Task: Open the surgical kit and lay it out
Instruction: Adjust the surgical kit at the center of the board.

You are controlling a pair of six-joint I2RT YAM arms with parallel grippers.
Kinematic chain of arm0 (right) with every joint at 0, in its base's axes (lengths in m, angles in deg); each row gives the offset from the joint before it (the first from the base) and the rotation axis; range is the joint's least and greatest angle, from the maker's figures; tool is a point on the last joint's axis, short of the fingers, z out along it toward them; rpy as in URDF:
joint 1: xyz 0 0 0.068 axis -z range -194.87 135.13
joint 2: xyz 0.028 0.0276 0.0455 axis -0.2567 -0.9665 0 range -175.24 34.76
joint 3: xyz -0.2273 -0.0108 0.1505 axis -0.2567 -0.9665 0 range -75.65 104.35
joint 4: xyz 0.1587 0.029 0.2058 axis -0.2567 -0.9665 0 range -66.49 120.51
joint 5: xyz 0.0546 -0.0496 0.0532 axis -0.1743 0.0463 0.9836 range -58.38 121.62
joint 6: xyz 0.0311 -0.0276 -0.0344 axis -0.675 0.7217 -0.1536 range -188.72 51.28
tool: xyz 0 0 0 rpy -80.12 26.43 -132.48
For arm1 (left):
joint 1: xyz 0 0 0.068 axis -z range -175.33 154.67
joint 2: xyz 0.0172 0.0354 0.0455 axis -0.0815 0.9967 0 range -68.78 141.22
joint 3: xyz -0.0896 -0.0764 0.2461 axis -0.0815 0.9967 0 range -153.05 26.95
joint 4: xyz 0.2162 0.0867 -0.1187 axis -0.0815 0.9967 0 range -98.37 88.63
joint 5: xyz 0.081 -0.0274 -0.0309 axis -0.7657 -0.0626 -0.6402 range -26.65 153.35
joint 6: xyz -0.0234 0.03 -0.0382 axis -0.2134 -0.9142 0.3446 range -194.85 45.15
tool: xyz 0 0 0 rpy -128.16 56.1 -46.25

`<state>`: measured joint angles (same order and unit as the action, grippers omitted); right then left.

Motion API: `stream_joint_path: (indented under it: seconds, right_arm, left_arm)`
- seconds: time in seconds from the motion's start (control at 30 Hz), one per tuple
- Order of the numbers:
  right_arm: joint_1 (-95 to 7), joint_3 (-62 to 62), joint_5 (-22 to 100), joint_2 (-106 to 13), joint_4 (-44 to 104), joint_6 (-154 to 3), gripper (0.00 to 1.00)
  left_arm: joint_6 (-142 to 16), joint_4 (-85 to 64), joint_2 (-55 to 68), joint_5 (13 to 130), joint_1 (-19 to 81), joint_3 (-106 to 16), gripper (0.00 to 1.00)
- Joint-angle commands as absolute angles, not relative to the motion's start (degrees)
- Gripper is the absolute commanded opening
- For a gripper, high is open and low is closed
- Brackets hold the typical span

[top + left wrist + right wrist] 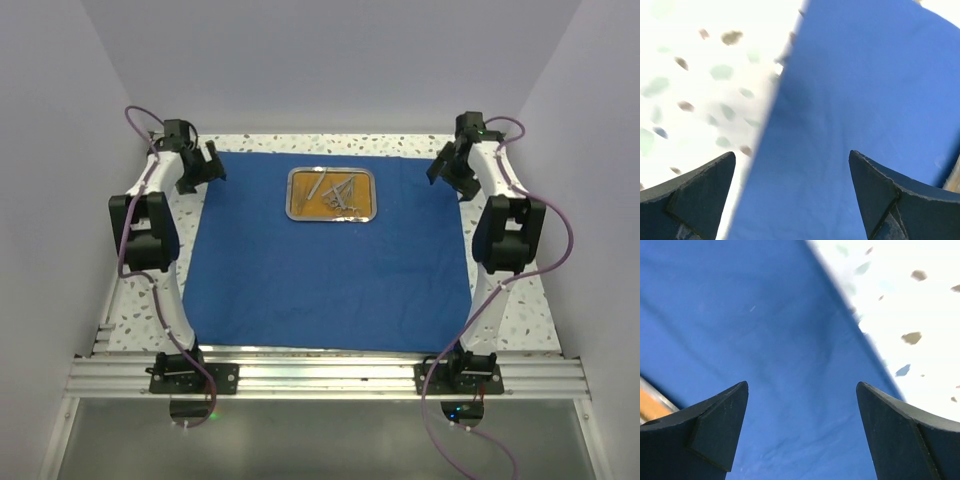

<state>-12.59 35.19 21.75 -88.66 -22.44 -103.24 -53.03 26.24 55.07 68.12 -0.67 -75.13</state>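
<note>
The royal-blue cloth wrap (330,260) lies spread flat over the table. The steel tray (295,196) with its orange-brown inside sits on the cloth near the far edge, with the silver instruments (335,193) piled in it. My left gripper (203,165) is open and empty over the cloth's far left corner; its view shows the cloth edge (850,100) between the fingers (705,190). My right gripper (447,160) is open and empty over the far right corner, above the cloth (765,330). A sliver of tray (650,402) shows at the left.
The speckled white tabletop (130,310) shows around the cloth, also in the left wrist view (690,90) and the right wrist view (920,315). White walls enclose the table on three sides. An aluminium rail (320,375) runs along the near edge.
</note>
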Motion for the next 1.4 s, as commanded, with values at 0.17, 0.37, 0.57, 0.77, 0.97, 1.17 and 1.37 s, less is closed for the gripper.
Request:
stream_joint_path:
  seconds: [0.17,0.37,0.57,0.77,0.97,1.17,1.37]
  right_arm:
    - [-7.58,30.16,22.74,-91.53,-14.85,-103.79,0.89]
    - [-6.7,32.8,23.62,-96.72,-14.06,-103.09,0.85]
    - [-6.7,34.3,26.51,-99.98,-13.27,-103.96,0.61]
    - [-6.7,35.43,30.38,-102.61,-11.68,-104.31,0.0]
    - [-6.7,40.7,34.68,-104.81,-8.17,-104.4,0.0]
    - [-6.88,52.64,39.26,-110.78,-7.28,-107.91,0.0]
    - [-6.79,51.2,31.71,-108.96,-11.85,-107.75,0.0]
  left_arm:
    - [-56.4,21.25,61.55,68.8,-1.65,-80.62,0.99]
    - [-54.99,21.61,64.9,69.06,-1.65,-80.71,0.98]
    - [-54.73,24.41,67.1,69.41,-1.48,-84.66,0.82]
    - [-55.95,26.79,68.86,69.76,-0.16,-87.39,0.26]
    - [-53.24,27.41,69.3,66.78,-0.25,-89.06,0.0]
    - [-52.0,27.93,68.24,61.68,-2.26,-90.64,0.0]
    - [-51.3,27.67,70.08,62.12,-5.52,-95.3,0.0]
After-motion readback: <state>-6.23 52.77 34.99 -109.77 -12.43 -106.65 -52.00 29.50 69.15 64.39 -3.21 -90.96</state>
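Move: The left edge of the blue cloth, where my left hand will pinch, is about 4 cm ahead of it, 1 cm to its left and 4 cm below. My right hand's spot on the right edge is 1 cm ahead, 5 cm to its right and 7 cm below. The instrument tray's middle is roughly 32 cm right and 2 cm back of my left hand, and 31 cm left and 3 cm ahead of my right. I lower both open hands onto the cloth's side edges, the left going about 4 cm forward and down, the right some 5 cm to the right and 7 cm down. I shut the fingers on the fabric; then my right hand drags its edge about 8 cm forward and slightly left, rolling about 15 degrees so its left side rises, while my left hand pulls its edge some 3 cm left. ##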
